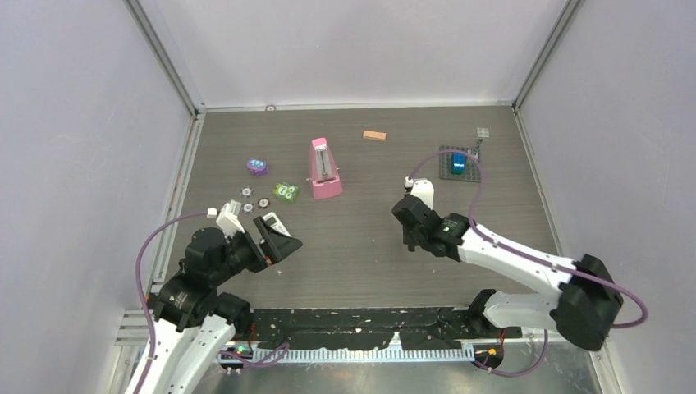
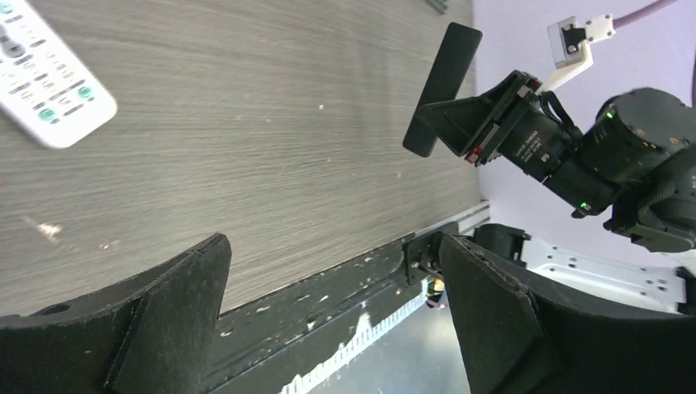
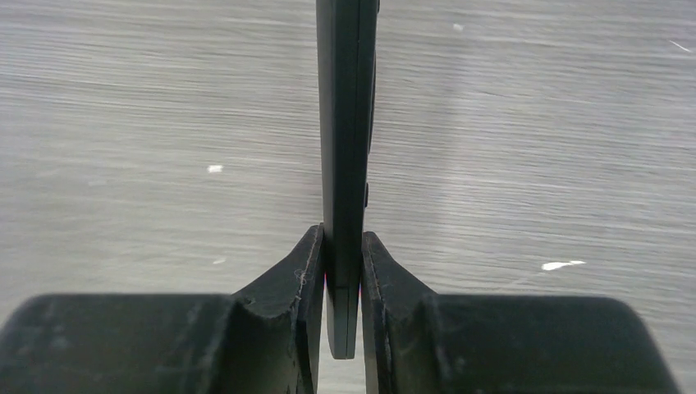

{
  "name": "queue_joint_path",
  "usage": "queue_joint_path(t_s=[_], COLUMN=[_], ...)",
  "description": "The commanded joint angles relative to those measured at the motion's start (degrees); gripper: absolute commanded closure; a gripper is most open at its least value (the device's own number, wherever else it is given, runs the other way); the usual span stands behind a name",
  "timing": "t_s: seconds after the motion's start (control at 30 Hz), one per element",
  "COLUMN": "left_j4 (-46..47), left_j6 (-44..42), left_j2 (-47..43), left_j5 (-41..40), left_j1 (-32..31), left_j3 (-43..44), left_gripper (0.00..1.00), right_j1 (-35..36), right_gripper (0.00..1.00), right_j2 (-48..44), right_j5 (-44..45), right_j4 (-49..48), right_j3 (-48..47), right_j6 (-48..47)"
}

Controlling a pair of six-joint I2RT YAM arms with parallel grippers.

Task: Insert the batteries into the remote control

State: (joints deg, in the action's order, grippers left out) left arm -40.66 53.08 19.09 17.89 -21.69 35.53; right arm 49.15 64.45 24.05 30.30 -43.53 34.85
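Note:
A white remote control (image 2: 51, 92) lies face up on the table, buttons showing, just beyond my left gripper (image 2: 332, 263). That gripper is open and holds nothing. From above, the remote (image 1: 273, 222) lies right by the left gripper (image 1: 279, 243). My right gripper (image 3: 343, 242) is shut on a thin black slab (image 3: 345, 123), seen edge-on and held above the table. In the left wrist view the slab (image 2: 443, 82) sticks out of the right gripper (image 2: 464, 123) as a flat dark plate. I cannot tell what the slab is. No batteries show in any view.
A pink wedge-shaped object (image 1: 325, 168) stands at the middle back, with a purple toy (image 1: 257, 167), a green toy (image 1: 286, 191) and small round pieces (image 1: 263, 203) to its left. An orange-tan block (image 1: 375, 135) and a dark baseplate (image 1: 447, 168) with a blue brick (image 1: 459, 162) lie further back.

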Motion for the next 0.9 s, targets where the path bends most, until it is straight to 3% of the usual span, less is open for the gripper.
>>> queue_joint_path(t_s=[0.0,0.2,0.5,0.63,0.87], left_j4=[-6.2,-10.3,-21.9,-25.7,-26.7], left_j6=[-2.6,-4.1,-3.3,-1.8,-4.8], left_j2=[-1.2,-1.1,2.2,2.1,1.3], left_j5=[-4.3,-6.4,-13.6,-17.3,-17.0], left_j1=[-0.1,-0.1,-0.1,-0.1,-0.1], left_j3=[2.8,5.3,11.1,12.4,13.6], left_gripper=[0.0,0.0,0.0,0.0,0.0], right_j1=[-1.9,-1.7,2.9,4.1,5.5], right_gripper=[0.94,0.95,0.94,0.94,0.89], right_j2=[9.5,24.7,37.4,43.2,47.2], right_j5=[8.0,6.5,5.3,5.4,4.2], right_j4=[2.9,1.0,1.8,3.0,2.4], right_j3=[-3.6,-14.7,-27.7,-30.5,-31.7], right_j6=[-5.5,-7.1,-7.3,-6.8,-6.2])
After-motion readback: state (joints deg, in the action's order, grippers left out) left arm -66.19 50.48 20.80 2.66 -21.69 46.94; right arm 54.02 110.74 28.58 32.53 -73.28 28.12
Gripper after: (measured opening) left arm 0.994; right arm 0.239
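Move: The right hand, with the black remote already in its fingers, is bound for bare table near the middle, about 6 cm ahead, 10 cm to its left and 10 cm below. From that hand the pink metronome stands roughly 24 cm ahead and 23 cm left, the white remote lies some 6 cm ahead and 36 cm left, and the green block 18 cm ahead and 35 cm left. From the left hand the bare spot is about 14 cm ahead, 23 cm right and 20 cm below. Keeping its pinch on the black remote, the right hand first drops about 5 cm with a slight drift to the right, then swings left and forward towards the bare table and sinks again, ending about 10 cm farther left, 6 cm farther forward and 8.5 cm lower, its left side tilted down by some 20 degrees. Fingers still wide open and empty, the left hand draws off to its left by about 6 cm, a little back and down, clear of the white remote, while turning counter-clockwise and rolling its left side up. ##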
